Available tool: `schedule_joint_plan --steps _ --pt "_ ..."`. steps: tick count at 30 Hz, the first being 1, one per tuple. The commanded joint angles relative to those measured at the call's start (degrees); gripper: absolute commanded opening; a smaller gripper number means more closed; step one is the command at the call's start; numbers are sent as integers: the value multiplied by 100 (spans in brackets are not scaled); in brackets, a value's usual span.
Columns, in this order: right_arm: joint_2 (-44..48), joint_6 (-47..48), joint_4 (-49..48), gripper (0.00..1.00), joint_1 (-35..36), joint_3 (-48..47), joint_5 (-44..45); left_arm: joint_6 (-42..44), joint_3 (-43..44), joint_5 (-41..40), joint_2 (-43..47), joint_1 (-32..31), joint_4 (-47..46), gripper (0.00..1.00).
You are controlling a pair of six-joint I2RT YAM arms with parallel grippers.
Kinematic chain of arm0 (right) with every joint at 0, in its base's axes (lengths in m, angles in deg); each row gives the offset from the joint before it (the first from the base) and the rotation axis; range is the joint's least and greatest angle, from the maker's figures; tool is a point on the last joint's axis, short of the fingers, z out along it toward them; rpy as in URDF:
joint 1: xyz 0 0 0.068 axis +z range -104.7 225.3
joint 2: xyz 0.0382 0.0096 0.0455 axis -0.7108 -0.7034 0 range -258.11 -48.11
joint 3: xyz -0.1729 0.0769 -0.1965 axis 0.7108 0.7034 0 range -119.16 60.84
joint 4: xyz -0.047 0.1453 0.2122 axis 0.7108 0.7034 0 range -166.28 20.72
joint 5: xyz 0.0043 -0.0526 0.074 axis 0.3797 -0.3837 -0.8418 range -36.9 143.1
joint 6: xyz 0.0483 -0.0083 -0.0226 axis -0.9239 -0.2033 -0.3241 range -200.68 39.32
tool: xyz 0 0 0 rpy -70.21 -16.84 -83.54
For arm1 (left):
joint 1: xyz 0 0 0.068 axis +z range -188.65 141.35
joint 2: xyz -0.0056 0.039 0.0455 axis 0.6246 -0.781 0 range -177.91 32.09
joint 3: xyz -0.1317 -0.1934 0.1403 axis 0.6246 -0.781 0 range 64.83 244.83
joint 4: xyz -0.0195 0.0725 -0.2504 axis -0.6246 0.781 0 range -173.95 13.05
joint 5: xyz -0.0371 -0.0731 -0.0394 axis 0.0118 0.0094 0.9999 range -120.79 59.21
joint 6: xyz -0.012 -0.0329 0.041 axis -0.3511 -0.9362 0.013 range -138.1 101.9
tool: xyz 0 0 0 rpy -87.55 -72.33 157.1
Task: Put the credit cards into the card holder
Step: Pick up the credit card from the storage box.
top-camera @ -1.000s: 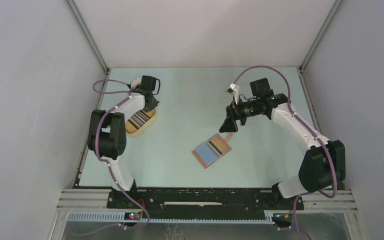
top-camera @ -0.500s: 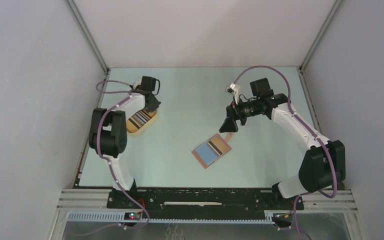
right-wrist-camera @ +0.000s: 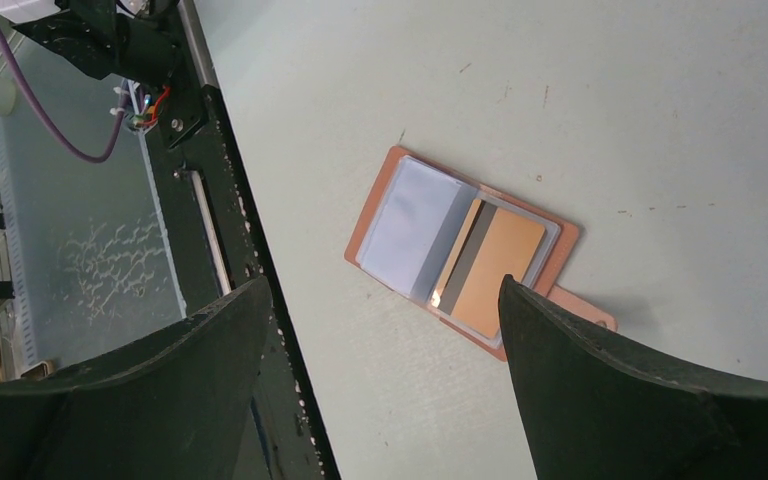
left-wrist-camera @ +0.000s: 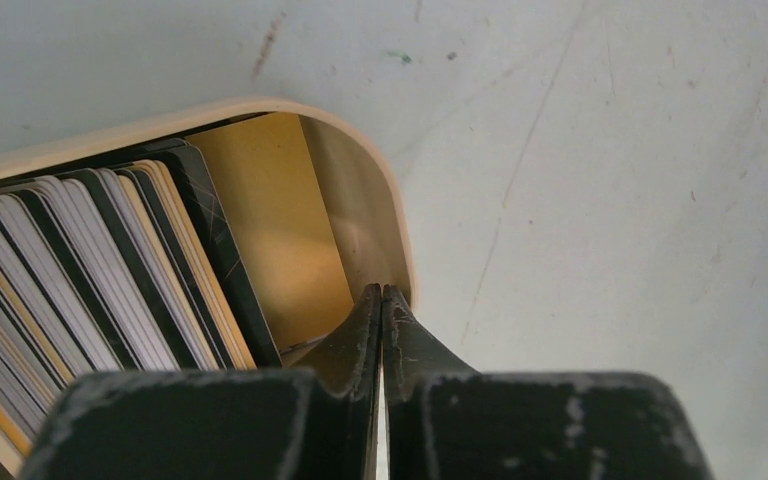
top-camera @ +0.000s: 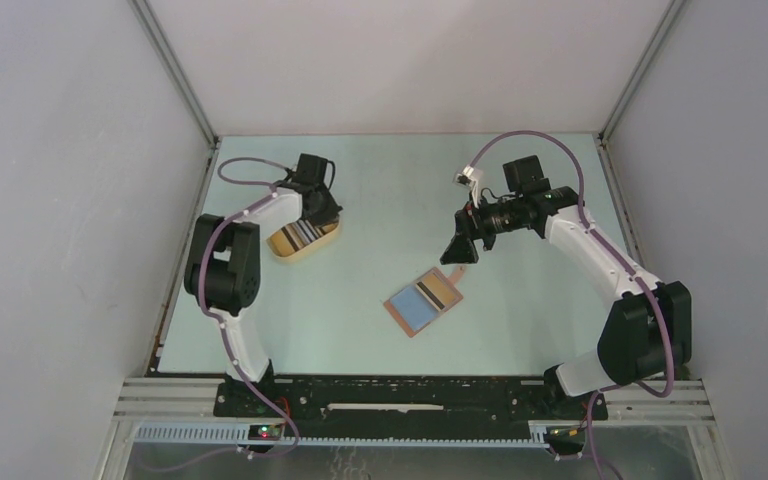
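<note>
Several credit cards (left-wrist-camera: 90, 270) stand on edge, packed in a yellow oval tray (left-wrist-camera: 385, 190) at the far left (top-camera: 285, 252). My left gripper (left-wrist-camera: 382, 295) is shut with nothing between its fingers. Its tips rest just inside the tray's rounded end wall (top-camera: 328, 222). The reddish-brown card holder (top-camera: 422, 302) lies open mid-table, blue-grey sleeve up. An orange card with a dark stripe (right-wrist-camera: 500, 265) sits in its right pocket. My right gripper (right-wrist-camera: 382, 285) hangs open above the holder's far end (top-camera: 457, 250), empty.
A black rail (top-camera: 410, 395) with the arm bases runs along the near edge of the table, also seen in the right wrist view (right-wrist-camera: 210, 200). Grey enclosure walls stand on the left, back and right.
The left gripper closed fully and moved right. The yellow tray slid and turned to the right with it. The right arm and the card holder stayed put.
</note>
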Motion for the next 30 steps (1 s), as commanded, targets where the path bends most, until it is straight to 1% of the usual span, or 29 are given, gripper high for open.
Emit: schedule_joint_plan --steps 1,5,12,22,30 --pt "239 100 36 92 -49 -55 -157 170 -138 313 355 -224 -87 4" --pt "249 116 53 92 -67 -55 -180 274 -283 561 498 -347 -6 4" --pt "249 117 58 92 -78 -60 -196 452 -452 705 693 -581 12 4" --pt "162 84 52 92 -95 -55 -184 596 -563 1036 687 -1004 -78 3" --pt "89 50 37 92 -120 -55 -174 601 -675 1276 684 -1213 -220 3"
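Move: Behind and to the right of the left hand lies the open card holder, about 22 cm back, 23 cm right and some 4 cm lower. The storage box, its right-end rim already between the shut left fingers, has its middle roughly 9 cm left and 5 cm back, with the yellow card standing about 3 cm left, level fore-and-aft. From the right hand the card holder is some 8 cm back, 9 cm left and 17 cm below. Keeping its shut fingers on the right-end rim of the storage box, the left hand draws the box about 9 cm to the right and 6 cm back, towards the card holder, at an even pace and nearly level. As it goes, the hand turns clockwise by some 20 degrees, swinging the box round with it. ##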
